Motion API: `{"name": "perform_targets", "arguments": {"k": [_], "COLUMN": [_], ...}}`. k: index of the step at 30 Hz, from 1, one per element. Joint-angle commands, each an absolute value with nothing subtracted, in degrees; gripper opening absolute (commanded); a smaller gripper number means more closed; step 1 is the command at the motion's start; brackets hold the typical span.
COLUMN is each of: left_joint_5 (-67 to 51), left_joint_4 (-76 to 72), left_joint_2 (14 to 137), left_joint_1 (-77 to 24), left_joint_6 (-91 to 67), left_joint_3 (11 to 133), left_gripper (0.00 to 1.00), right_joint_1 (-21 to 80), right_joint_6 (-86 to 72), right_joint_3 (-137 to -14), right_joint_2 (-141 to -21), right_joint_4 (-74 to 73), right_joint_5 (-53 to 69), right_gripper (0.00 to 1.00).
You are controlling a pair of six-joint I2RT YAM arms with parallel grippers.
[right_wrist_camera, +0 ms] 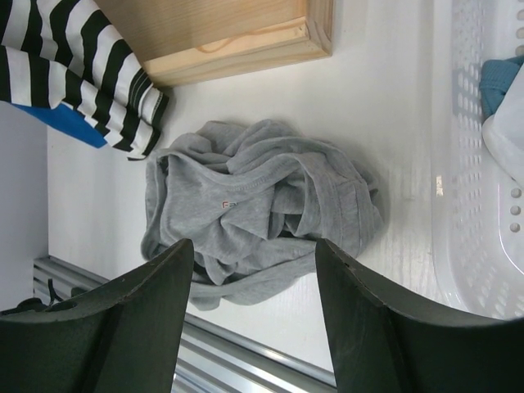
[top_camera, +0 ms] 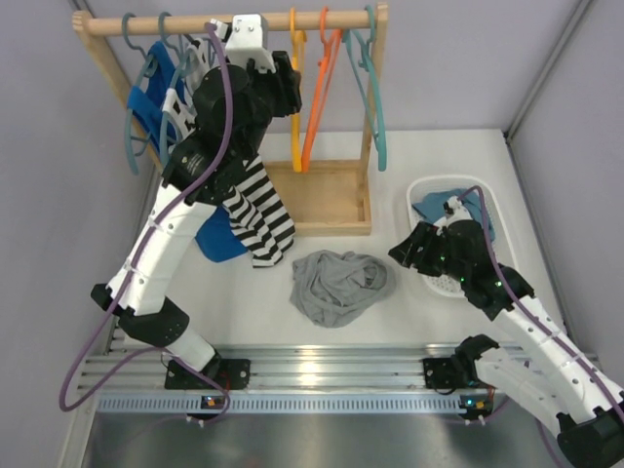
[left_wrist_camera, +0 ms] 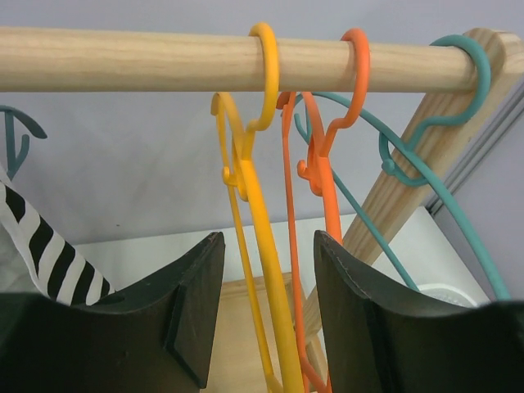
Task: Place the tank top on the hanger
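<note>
The grey tank top (top_camera: 341, 285) lies crumpled on the white table in front of the rack; the right wrist view shows the tank top (right_wrist_camera: 254, 196) bunched below the camera. The yellow-orange hanger (top_camera: 295, 97) hangs by its hook from the wooden rail. My left gripper (top_camera: 291, 90) is raised to the rail, open. In the left wrist view the hanger (left_wrist_camera: 274, 303) runs down between the fingers of the left gripper (left_wrist_camera: 268, 246), with a gap on each side. My right gripper (top_camera: 409, 252) hovers right of the tank top, open and holding nothing; the right gripper (right_wrist_camera: 254, 254) frames the near edge of the cloth.
On the wooden rail (top_camera: 117, 23) also hang a red-orange hanger (top_camera: 322, 88), teal hangers (top_camera: 375, 107), a striped top (top_camera: 261, 210) and a blue top (top_camera: 219, 242). The rack's wooden base tray (top_camera: 331, 200) sits behind the tank top. A white basket (top_camera: 434, 283) with blue cloth stands at the right.
</note>
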State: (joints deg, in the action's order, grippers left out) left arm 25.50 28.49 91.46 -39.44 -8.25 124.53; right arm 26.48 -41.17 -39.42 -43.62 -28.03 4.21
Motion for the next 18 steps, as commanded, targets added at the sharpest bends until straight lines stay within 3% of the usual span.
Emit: {"name": "perform_targets", "arguments": {"k": [1,5,18], "left_joint_5": [20.3,14.6,18.3], "left_joint_4": [31.5,31.7,33.0], "left_joint_2": [91.6,92.1,92.7], "left_joint_1": [-38.1,-37.3,-37.2], "left_joint_6": [-9.4,-9.7,-9.6], "left_joint_3": [126.7,125.9,122.2], "left_gripper": [0.53,0.52,0.50], "right_joint_1": [27.2,27.2,27.2], "right_joint_6": [-40.5,-40.7,-40.9], "right_joint_3": [-40.3,-39.9,-38.2], "right_joint_2": [-42.7,-42.7,-42.2], "right_joint_4": [-27.3,-26.8,-26.3], "right_joint_5": [4.6,4.9,5.4], "right_gripper": [0.61,0.61,0.61]}}
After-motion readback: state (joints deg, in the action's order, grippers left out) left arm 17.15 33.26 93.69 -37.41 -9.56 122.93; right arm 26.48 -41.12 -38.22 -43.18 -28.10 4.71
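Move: The yellow hanger hangs just in front of the left hand's open fingers, its middle about 6 cm ahead, 2 cm right and 5 cm below. From that hand, the orange hanger is about 6 cm ahead, 6 cm right and 5 cm below; the teal one lies roughly 6 cm ahead, 13 cm right and 6 cm below. The right hand waits low, with the yellow hanger some 22 cm ahead, 20 cm left and 30 cm above. Coming against the yellow hanger and nudging its lower part rightward, the left hand sinks about 5 cm beside it, the descent quickening, and shifts some 2 cm right. The wrist tips down and swings slightly clockwise, each by 5 to 10 degrees; the fingers stay open around the hanger's near arm without gripping. ##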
